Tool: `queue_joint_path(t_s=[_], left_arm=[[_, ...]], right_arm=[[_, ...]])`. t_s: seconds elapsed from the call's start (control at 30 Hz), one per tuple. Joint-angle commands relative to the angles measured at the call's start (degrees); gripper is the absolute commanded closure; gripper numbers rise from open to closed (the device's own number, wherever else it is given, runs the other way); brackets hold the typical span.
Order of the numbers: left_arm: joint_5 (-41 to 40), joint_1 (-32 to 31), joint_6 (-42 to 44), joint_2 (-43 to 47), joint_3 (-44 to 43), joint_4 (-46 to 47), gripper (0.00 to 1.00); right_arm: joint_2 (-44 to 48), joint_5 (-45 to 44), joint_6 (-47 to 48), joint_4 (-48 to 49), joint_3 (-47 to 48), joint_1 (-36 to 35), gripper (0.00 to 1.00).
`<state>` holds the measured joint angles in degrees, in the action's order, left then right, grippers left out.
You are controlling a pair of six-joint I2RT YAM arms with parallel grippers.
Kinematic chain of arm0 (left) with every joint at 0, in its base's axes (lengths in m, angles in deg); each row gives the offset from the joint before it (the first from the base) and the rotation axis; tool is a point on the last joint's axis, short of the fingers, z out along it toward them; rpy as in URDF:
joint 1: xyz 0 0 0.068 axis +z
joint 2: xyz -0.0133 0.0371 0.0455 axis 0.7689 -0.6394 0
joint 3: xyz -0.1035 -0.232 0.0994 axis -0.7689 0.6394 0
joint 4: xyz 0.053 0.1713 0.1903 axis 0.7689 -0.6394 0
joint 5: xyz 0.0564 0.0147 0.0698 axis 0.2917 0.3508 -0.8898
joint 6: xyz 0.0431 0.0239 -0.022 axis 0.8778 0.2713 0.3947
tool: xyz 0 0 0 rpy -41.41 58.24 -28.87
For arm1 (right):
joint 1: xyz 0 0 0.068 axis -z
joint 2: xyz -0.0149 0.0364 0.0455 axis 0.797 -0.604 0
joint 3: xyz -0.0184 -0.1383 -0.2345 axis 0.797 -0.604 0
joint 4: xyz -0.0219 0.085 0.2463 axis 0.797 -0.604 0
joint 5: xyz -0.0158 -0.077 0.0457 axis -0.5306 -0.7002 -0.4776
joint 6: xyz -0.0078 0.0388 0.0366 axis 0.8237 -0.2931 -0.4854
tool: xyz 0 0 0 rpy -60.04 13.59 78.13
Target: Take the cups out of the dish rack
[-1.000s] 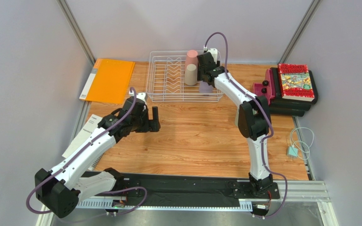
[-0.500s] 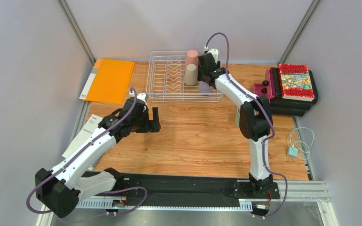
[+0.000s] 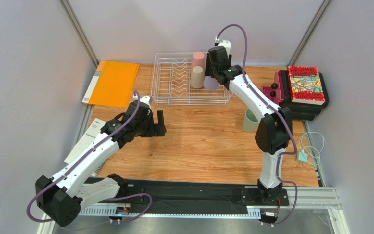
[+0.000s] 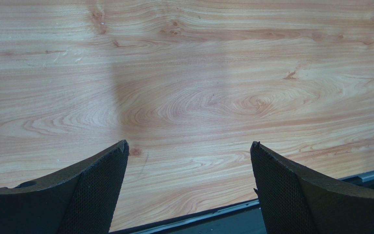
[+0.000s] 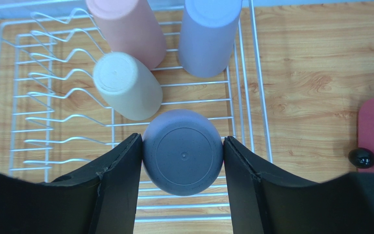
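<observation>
The white wire dish rack (image 3: 189, 103) stands at the back of the table. In it are an upturned pink cup (image 3: 198, 59) and a beige cup (image 3: 197, 77). My right gripper (image 3: 212, 80) is shut on a lavender cup (image 3: 210, 83) and holds it bottom-up just above the rack's right end. The right wrist view shows that cup (image 5: 182, 152) pinched between both fingers of my right gripper (image 5: 181, 138), with the rack (image 5: 250, 73), the pink cup (image 5: 128, 29), the beige cup (image 5: 127, 85) and a second lavender cup (image 5: 207, 36) below. A sage green cup (image 3: 250, 121) stands on the table. My left gripper (image 3: 160, 123) (image 4: 189, 146) hangs open over bare wood.
An orange folder (image 3: 113, 83) lies left of the rack. A red book (image 3: 305, 84) on dark boxes and a magenta box (image 3: 274, 92) sit at the right, and a white cable (image 3: 312, 146) lies off the table's right edge. White paper (image 3: 93, 129) lies under my left arm.
My right arm has risen and pulled back a little with the lavender cup, lifting it off the rack floor. The green cup has come into view behind it. My left arm stayed still.
</observation>
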<state>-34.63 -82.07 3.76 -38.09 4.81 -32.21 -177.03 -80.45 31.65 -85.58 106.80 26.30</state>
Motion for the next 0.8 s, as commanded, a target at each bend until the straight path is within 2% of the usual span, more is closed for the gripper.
queue_joint_path(t_s=[0.0,0.13,0.4,0.67,0.77], left_arm=[[0.2,-0.2,-0.7,1.9,0.1,2.4,0.01],[1.5,-0.2,-2.7,3.0,0.5,6.5,0.01],[5.3,-0.2,-10.9,7.3,5.4,20.9,0.00],[8.9,-0.2,-22.1,10.5,12.9,40.1,0.00],[11.2,-0.2,-27.4,11.2,17.1,51.2,0.00]], right_arm=[[7.6,-0.9,0.2,-0.2,2.1,-1.2,1.00],[14.7,3.0,-2.0,-0.7,-1.1,-2.5,1.00],[32.5,14.7,-7.8,3.3,-16.8,-4.0,1.00],[47.5,23.1,-14.5,3.6,-26.8,-4.9,1.00],[52.1,27.5,-18.4,7.7,-32.6,-5.2,1.00]])
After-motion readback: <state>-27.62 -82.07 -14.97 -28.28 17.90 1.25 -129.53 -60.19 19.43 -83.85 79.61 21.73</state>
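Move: The right hand, above the rack, already holds the near purple cup. The open left gripper is some 27 cm back of that hand, 24 cm left and 5 cm lower. From the right hand the beige cup is about 6 cm ahead, 7 cm left and 14 cm below, and the green cup 14 cm back, 13 cm right and 15 cm below. From the left hand the purple cup lies about 26 cm ahead, 23 cm right and roughly level. Keeping the purple cup's base end pinched between its pads, the right hand first rises, then sweeps back out over the near edge of the rack, about 20 cm back and 16 cm up, turning some 35 degrees so the mouth swings towards the left gripper. The left hand, wide open, lifts about 7 cm and drifts right towards the cup, its fingers swinging to point right. ##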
